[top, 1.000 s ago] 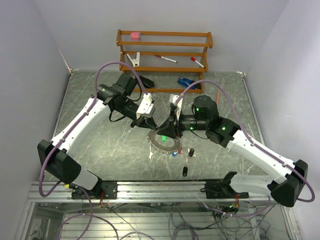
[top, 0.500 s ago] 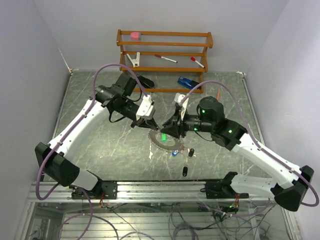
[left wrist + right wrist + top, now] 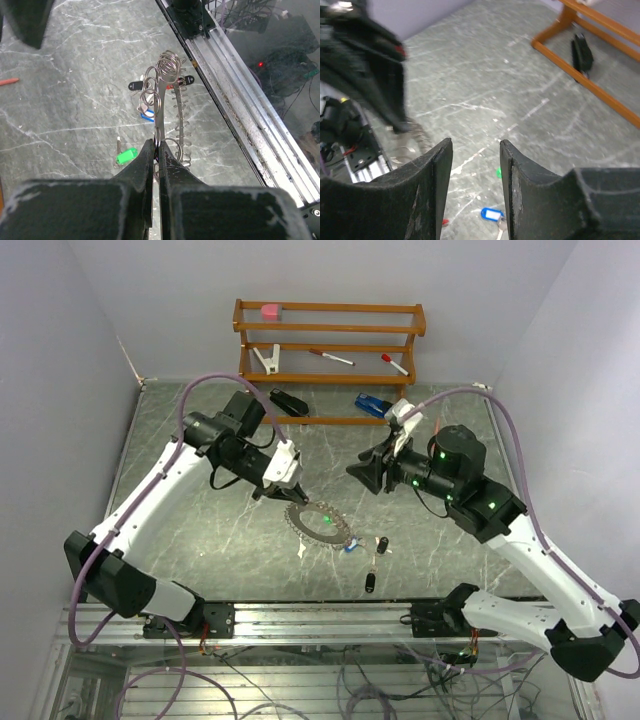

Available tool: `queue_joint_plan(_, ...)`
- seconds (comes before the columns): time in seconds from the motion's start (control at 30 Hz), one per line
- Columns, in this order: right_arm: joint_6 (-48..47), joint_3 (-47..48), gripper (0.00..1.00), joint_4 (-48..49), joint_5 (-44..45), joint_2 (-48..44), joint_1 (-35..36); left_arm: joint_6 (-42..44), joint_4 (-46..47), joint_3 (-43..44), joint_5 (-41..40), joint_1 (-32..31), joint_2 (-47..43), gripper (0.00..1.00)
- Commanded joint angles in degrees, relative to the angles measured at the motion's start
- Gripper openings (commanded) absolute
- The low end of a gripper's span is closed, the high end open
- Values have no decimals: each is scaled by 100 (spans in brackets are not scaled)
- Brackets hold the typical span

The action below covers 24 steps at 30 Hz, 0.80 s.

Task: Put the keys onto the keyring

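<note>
The keyring (image 3: 318, 525) is a big silvery ring with a toothed rim, held up clear of the table. My left gripper (image 3: 289, 491) is shut on its upper rim. In the left wrist view the keyring (image 3: 161, 107) stands edge-on between my left gripper's (image 3: 159, 146) tips. A green key (image 3: 326, 517) shows inside the ring's outline; the green key (image 3: 126, 155) lies beside the ring. A blue key (image 3: 350, 546) and two black keys (image 3: 383, 544) (image 3: 369, 582) lie to the right. My right gripper (image 3: 362, 470) hangs open and empty, apart from the ring. Below my right gripper (image 3: 476, 145) lies the blue key (image 3: 492, 214).
A wooden rack (image 3: 330, 340) stands at the back with red-capped markers, a white clip and a pink piece. A black object (image 3: 290, 402) and a blue one (image 3: 372, 405) lie in front of it. A metal rail (image 3: 320, 615) runs along the near edge.
My right gripper has let go at the ring, opened and drawn back up and to the right. My left gripper has shifted slightly left, still gripping the ring.
</note>
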Motion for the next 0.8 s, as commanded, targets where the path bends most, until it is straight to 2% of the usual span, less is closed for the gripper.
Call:
queue_joint_plan(0.0, 385, -137, 42, -379, 439, 239, -537, 365, -359, 149, -9, 135, -252, 7)
queue_joint_plan(0.1, 510, -312, 42, -693, -237, 785, -1024, 514, -477, 144, 11, 549, -366, 7)
queue_joint_plan(0.27, 924, -893, 41, -286, -1084, 1804, -1028, 1014, -781, -81, 652, 1656, -459, 7)
queue_joint_plan(0.43, 1030, -932, 41, -96, -621, 2560, -609, 1316, -919, -433, 1100, 2173, -571, 7)
queue_joint_plan(0.6, 663, -883, 42, 314, -419, 3080, -246, 1827, -1424, -519, 1403, 2247, -447, 7)
queue_joint_plan(0.77, 65, -1185, 43, 1017, -299, 3223, -249, 1828, -1430, -617, 1452, 2257, -453, 7)
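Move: The green-tagged key lies on the table about 33 cm below the empty right hand, some 2 cm ahead and 5 cm to its left. The blue-tagged key, also on the table, is about 5 cm back and 1 cm left of that hand; the held keyring's middle hangs about 10 cm below it, 6 cm back and 6 cm left. From the left hand, the green-tagged key is roughly 6 cm ahead, 7 cm right and 27 cm down. Down fast, about 25 cm, the right hand drops towards the green-tagged key, swinging out forward and slightly right, then easing back and left. Its fingers stay partly open and tip some 40 degrees downward, still clear of the key. The left hand, still pinching the keyring, carries it about 8 cm left and a little forward, turning counter-clockwise. ##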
